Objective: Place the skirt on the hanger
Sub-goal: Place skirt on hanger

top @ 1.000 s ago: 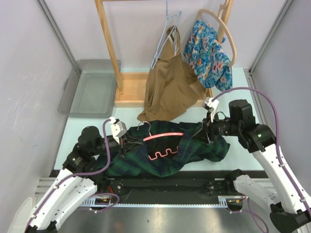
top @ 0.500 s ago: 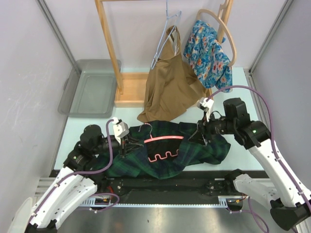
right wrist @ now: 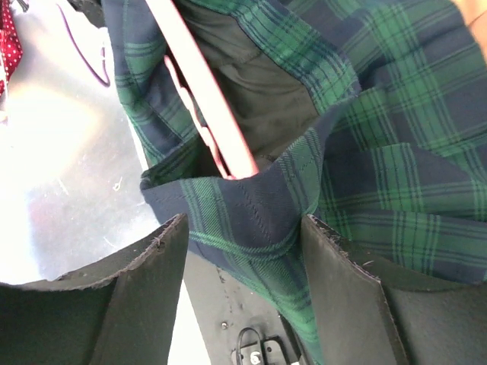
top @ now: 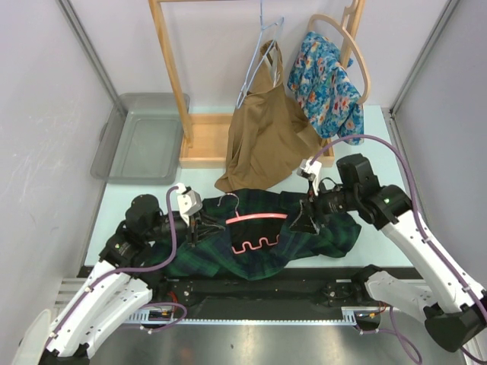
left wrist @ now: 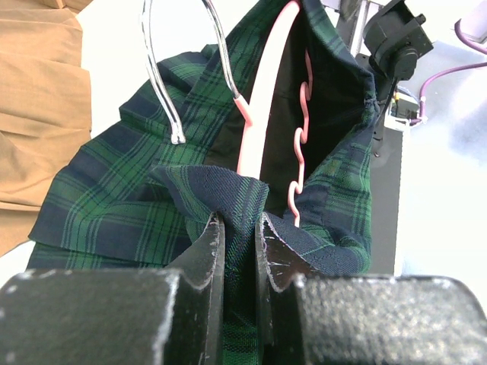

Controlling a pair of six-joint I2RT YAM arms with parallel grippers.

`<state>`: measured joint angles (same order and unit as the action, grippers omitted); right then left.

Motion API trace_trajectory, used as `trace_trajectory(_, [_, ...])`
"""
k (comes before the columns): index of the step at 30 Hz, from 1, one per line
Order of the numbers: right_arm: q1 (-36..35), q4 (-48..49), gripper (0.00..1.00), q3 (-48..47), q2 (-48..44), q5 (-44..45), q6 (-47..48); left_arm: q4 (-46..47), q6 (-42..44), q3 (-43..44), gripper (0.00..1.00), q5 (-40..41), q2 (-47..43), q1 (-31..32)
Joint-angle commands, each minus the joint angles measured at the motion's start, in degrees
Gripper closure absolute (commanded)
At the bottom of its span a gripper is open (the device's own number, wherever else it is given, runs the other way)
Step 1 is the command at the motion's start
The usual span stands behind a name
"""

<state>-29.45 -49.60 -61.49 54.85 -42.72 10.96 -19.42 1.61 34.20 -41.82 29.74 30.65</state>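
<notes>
The dark green and navy plaid skirt (top: 228, 262) lies bunched on the table just in front of the arm bases. A pink hanger (top: 255, 217) with a metal hook (left wrist: 163, 91) rests inside its open waist. My left gripper (top: 199, 226) is at the skirt's left end, shut on a fold of the plaid cloth (left wrist: 238, 228). My right gripper (top: 303, 220) is at the hanger's right end with its jaws wide apart. The waistband edge (right wrist: 251, 205) sits loose between the fingers, and the hanger's pink arm (right wrist: 202, 84) ends just beyond them.
A wooden rack (top: 171, 76) stands at the back. A brown garment (top: 262, 129) on a wire hanger and a floral garment (top: 327, 84) hang from it, the brown one reaching down to the skirt. A grey bin (top: 141, 137) sits at the back left.
The right gripper has opened its jaws and shifted left along the skirt toward the hanger's right end. The left gripper has kept its hold and place.
</notes>
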Motion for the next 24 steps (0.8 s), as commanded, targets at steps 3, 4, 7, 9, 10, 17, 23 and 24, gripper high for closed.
trace_trajectory(3, [-1.22, 0.82, 0.36, 0.06, 3.59, -0.17, 0.82, 5.97, 0.15, 4.04, 1.00, -4.40, -1.08, 0.28])
trace_trajectory(4, [-1.22, 1.26, 0.36, 0.15, 3.95, -0.17, 0.73, 5.89, 0.06, 4.12, 1.00, -4.67, -1.26, 0.37])
trace_trajectory(7, [-1.22, 2.14, 0.42, -0.03, 4.83, -0.96, 0.38, 5.71, -0.11, 4.21, 1.00, -4.93, -1.26, 0.28])
trace_trajectory(9, [-1.13, 2.93, 0.58, 0.06, 5.79, -3.33, 0.03, 5.80, -0.20, 4.21, 1.00, -4.85, -1.35, 0.37])
trace_trajectory(10, [-1.13, 3.11, 0.64, -0.03, 6.06, -3.86, -0.15, 5.88, -0.20, 4.13, 1.00, -4.76, -1.26, 0.37])
trace_trajectory(17, [-1.66, 6.27, 1.00, 0.06, 6.94, -8.08, -2.26, 9.66, -1.25, 4.04, 1.00, -3.80, -0.03, 0.28])
trace_trajectory(23, [-1.57, 10.13, 1.00, -0.21, 2.11, 1.48, -4.01, 9.66, -1.25, 5.62, 1.00, 5.66, 0.59, 0.28])
trace_trajectory(24, [-1.66, 10.84, 1.00, -0.20, 0.80, 3.76, -4.19, 9.66, -3.08, 5.88, 0.99, 9.44, 0.41, 0.28])
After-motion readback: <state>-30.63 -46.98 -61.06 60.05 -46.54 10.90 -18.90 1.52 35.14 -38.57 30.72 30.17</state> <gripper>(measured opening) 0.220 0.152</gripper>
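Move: The right hand's open fingers straddle the skirt's right waistband fold, whose middle lies about 2 cm to the left and 2 cm below. The pink hanger's right end is roughly 3 cm ahead and 4 cm left of that hand; the hanger's hook is some 8 cm ahead and 23 cm left. From the left hand, already gripping the other side of the skirt, the right fold is about 25 cm to the right and roughly level fore and aft. The right hand dips left and down some 2 cm and pinches the waistband fold while the left keeps hold. ##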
